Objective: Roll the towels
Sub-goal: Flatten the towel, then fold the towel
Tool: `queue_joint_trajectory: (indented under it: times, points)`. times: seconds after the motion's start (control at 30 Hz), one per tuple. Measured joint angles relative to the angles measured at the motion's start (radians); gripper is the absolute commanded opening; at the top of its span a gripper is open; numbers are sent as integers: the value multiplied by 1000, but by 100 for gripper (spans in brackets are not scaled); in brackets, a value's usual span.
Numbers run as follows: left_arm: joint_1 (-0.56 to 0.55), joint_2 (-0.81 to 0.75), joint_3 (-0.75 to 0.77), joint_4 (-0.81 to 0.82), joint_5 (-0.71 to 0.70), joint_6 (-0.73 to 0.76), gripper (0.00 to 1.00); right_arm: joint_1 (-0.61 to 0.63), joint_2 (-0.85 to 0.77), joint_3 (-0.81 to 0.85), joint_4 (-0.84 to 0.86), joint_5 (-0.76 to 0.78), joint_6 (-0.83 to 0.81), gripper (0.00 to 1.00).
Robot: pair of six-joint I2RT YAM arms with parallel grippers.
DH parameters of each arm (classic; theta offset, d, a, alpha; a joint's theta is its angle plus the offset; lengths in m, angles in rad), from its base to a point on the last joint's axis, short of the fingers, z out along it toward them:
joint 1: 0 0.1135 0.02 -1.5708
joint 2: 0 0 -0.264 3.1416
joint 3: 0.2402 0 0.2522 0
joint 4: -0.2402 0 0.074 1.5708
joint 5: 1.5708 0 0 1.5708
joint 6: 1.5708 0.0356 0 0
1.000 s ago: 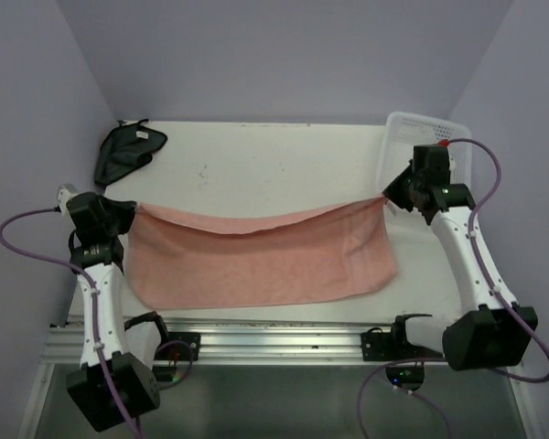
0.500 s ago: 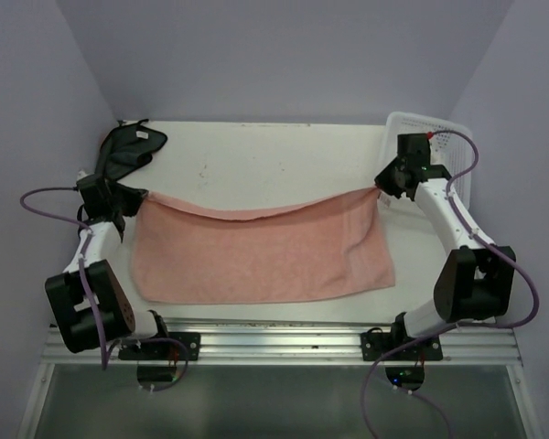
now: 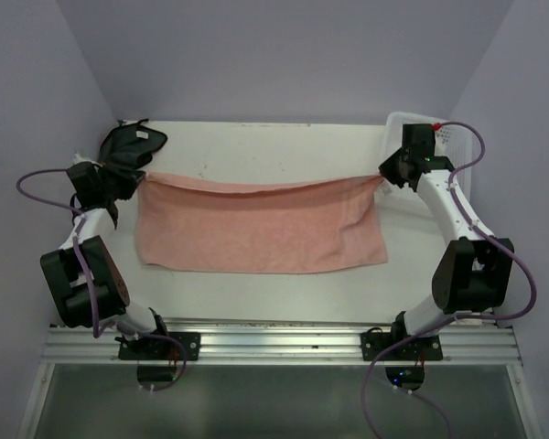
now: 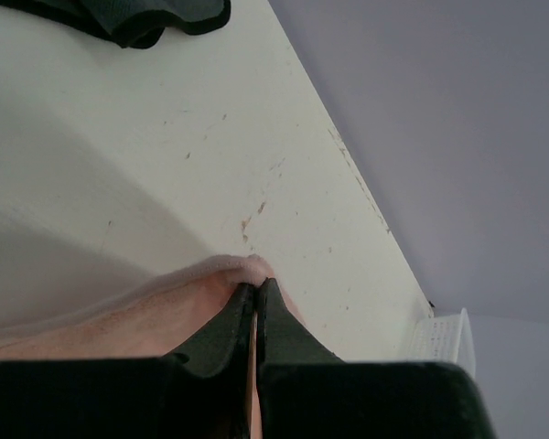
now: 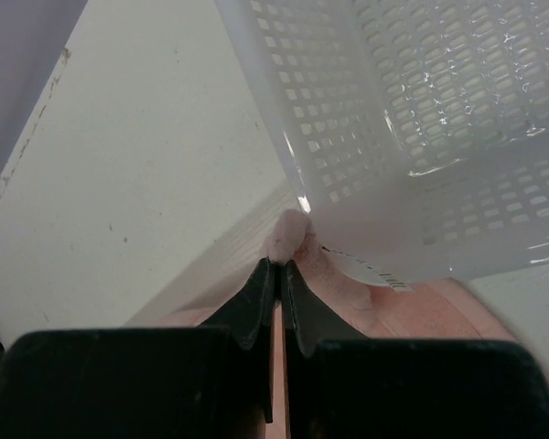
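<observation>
A salmon-pink towel (image 3: 261,229) lies spread across the middle of the table, its far edge stretched between both grippers. My left gripper (image 3: 137,179) is shut on the towel's far left corner (image 4: 242,270). My right gripper (image 3: 382,177) is shut on the far right corner (image 5: 288,233), close against the basket wall. A white tag (image 5: 366,270) hangs from that corner. The smaller blackish cloth (image 3: 126,149) lies crumpled at the far left corner of the table, just behind my left gripper; its edge shows in the left wrist view (image 4: 137,18).
A white perforated plastic basket (image 3: 453,151) stands at the far right corner; its wall (image 5: 421,137) fills the right wrist view. Purple walls close in the table on three sides.
Both grippers have carried the towel's far corners away from the arm bases toward the back of the table. The far edge has been pulled straighter and the whole towel has slid back.
</observation>
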Motion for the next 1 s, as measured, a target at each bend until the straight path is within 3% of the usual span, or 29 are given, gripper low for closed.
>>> queue_joint_trajectory:
  times: [0.2,0.43,1.0]
  points:
    - [18,3,-64,87,99,2,0,-1,-2,-45,26,-2,0,0]
    - [84,1,-128,71,204,43,0,-2,-40,-129,25,-5,-1,0]
    - [182,-238,-184,-228,214,243,0,-2,-288,-317,-28,-4,-67,0]
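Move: Both hands already hold the towel's far edge, roughly 10 cm above the table. Its near left corner lies on the table about 25 cm back from the left hand, roughly in line with it. The black bag's middle is about 9 cm ahead and 5 cm left of that hand. The towel's near right corner is some 24 cm back and 1 cm right of the right hand; the basket's middle is about 4 cm ahead of the right hand and 13 cm to its right. Back towards the towel's near edge and slightly lower, both hands carry the pinched far edge about 9 cm together, drawing away from the bag and the basket. Each dips roughly 3.5 cm early on and comes up a little while still travelling back, the right then sinking again. Both grippers stay shut on the cloth. ##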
